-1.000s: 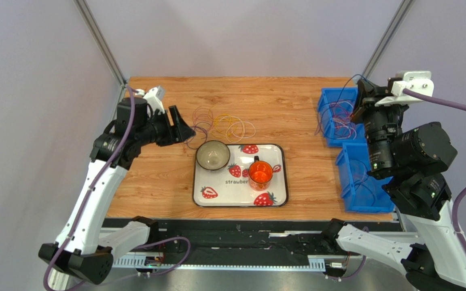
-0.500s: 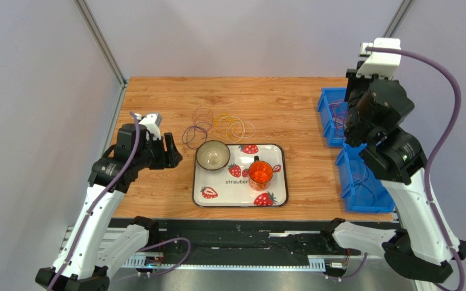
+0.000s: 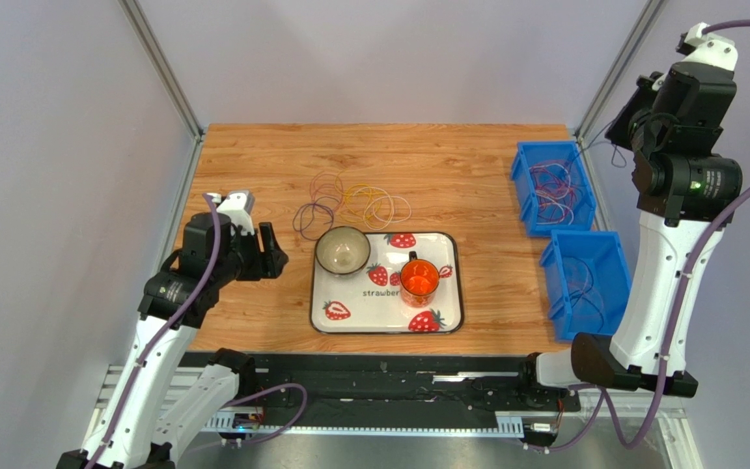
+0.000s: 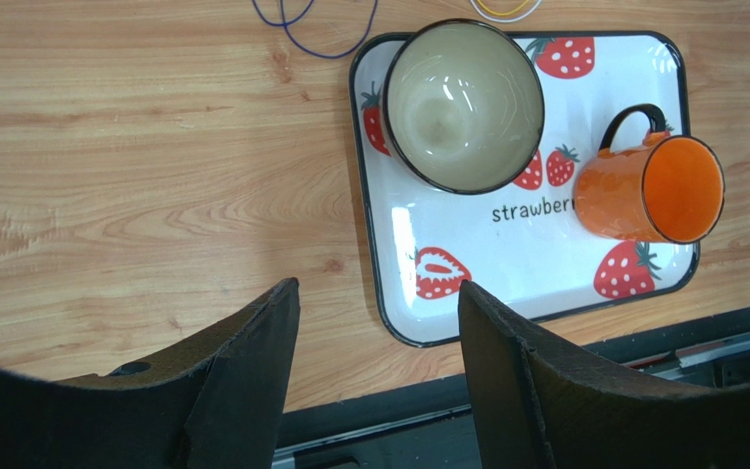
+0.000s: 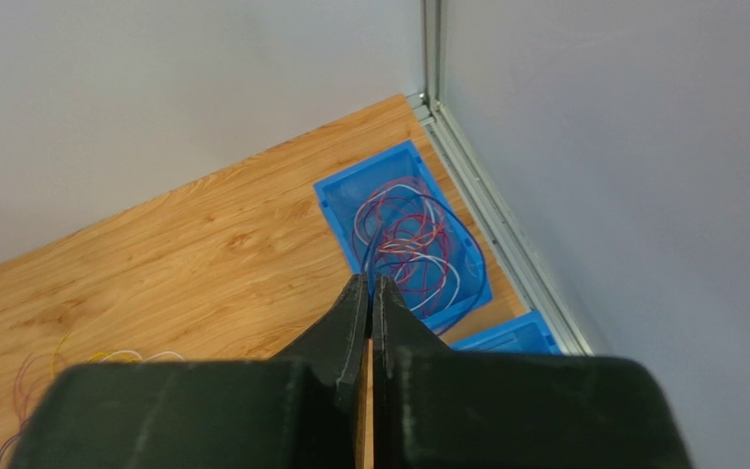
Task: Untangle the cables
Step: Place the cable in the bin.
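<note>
Loose cables [image 3: 350,203] lie on the wood behind the tray as purple, orange and yellow loops. The left wrist view catches a purple loop [image 4: 330,47] at its top edge. More cables [image 3: 552,191] fill the far blue bin [image 5: 335,195]. My left gripper [image 3: 273,249] hovers open and empty left of the tray, its fingers [image 4: 252,371] wide apart. High above the far bin my right gripper [image 3: 636,119] is raised, jaws pressed shut [image 5: 369,280]. A thin dark-blue cable [image 5: 366,249] runs from its tips down into the bin.
A strawberry tray [image 3: 447,293] holds a beige bowl [image 3: 342,250] and an orange mug [image 3: 419,280]. A second blue bin [image 3: 584,283] with a few wires sits nearer on the right. Metal frame posts stand at the back corners.
My right arm has dipped a little above the far bin, swinging right with its jaws still shut. My left gripper has drawn back from the loose cables toward the near left, still open.
</note>
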`<move>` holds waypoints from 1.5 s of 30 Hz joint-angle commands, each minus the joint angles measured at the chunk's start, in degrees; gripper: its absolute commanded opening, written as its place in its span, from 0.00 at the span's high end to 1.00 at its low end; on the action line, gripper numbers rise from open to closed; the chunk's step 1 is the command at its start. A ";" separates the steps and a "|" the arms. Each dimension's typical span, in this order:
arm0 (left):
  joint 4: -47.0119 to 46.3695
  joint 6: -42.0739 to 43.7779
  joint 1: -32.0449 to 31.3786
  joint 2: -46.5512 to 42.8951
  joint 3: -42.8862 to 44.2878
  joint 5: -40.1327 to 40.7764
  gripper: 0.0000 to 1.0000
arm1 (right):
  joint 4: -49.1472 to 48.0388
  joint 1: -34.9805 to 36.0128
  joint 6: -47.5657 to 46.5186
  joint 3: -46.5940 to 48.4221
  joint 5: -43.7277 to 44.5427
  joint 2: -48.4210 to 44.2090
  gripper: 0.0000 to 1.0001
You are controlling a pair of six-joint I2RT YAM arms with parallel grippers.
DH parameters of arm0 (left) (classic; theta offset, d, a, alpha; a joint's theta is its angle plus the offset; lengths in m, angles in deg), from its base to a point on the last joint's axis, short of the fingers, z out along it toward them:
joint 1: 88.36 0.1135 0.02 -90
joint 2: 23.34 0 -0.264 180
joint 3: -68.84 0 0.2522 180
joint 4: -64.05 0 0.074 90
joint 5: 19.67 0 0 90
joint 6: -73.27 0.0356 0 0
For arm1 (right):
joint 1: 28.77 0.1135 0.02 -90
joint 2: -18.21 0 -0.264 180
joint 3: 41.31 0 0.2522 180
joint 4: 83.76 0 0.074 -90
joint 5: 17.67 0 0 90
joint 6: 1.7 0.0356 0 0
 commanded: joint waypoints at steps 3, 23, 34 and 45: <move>-2.71 1.00 0.26 -1.83 -0.57 1.17 0.31 | 2.73 -1.67 3.08 -3.11 -5.56 -4.96 1.00; -3.15 0.39 0.26 -2.71 -1.36 2.23 0.33 | -0.34 -5.45 3.42 -17.43 1.91 -15.24 1.00; -2.88 -0.14 0.26 -2.18 -1.54 3.90 0.35 | -2.01 -7.12 1.76 -21.22 2.79 -18.06 1.00; -2.53 -0.58 0.26 -1.57 -1.54 4.08 0.36 | 0.97 -8.79 2.11 -6.72 -0.56 -14.81 1.00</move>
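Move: The shut right gripper holds the dark blue cable high up. The near blue bin lies about 7 cm back and 10 cm to the right of it, some 45 cm below. The far bin with the red and white cables stands roughly 20 cm ahead and 7 cm right, equally low. From the left gripper, the near bin is about 66 cm to the right, 3 cm ahead and 20 cm lower. Draw the right gripper back about 9 cm, easing some 3 cm to the right, to carry the hanging cable from beside the far bin towards the near one. Dip around 5 cm on the way, then rise most of that again at the end, turning the wrist about 10 degrees clockwise and keeping the fingers shut on the cable. ##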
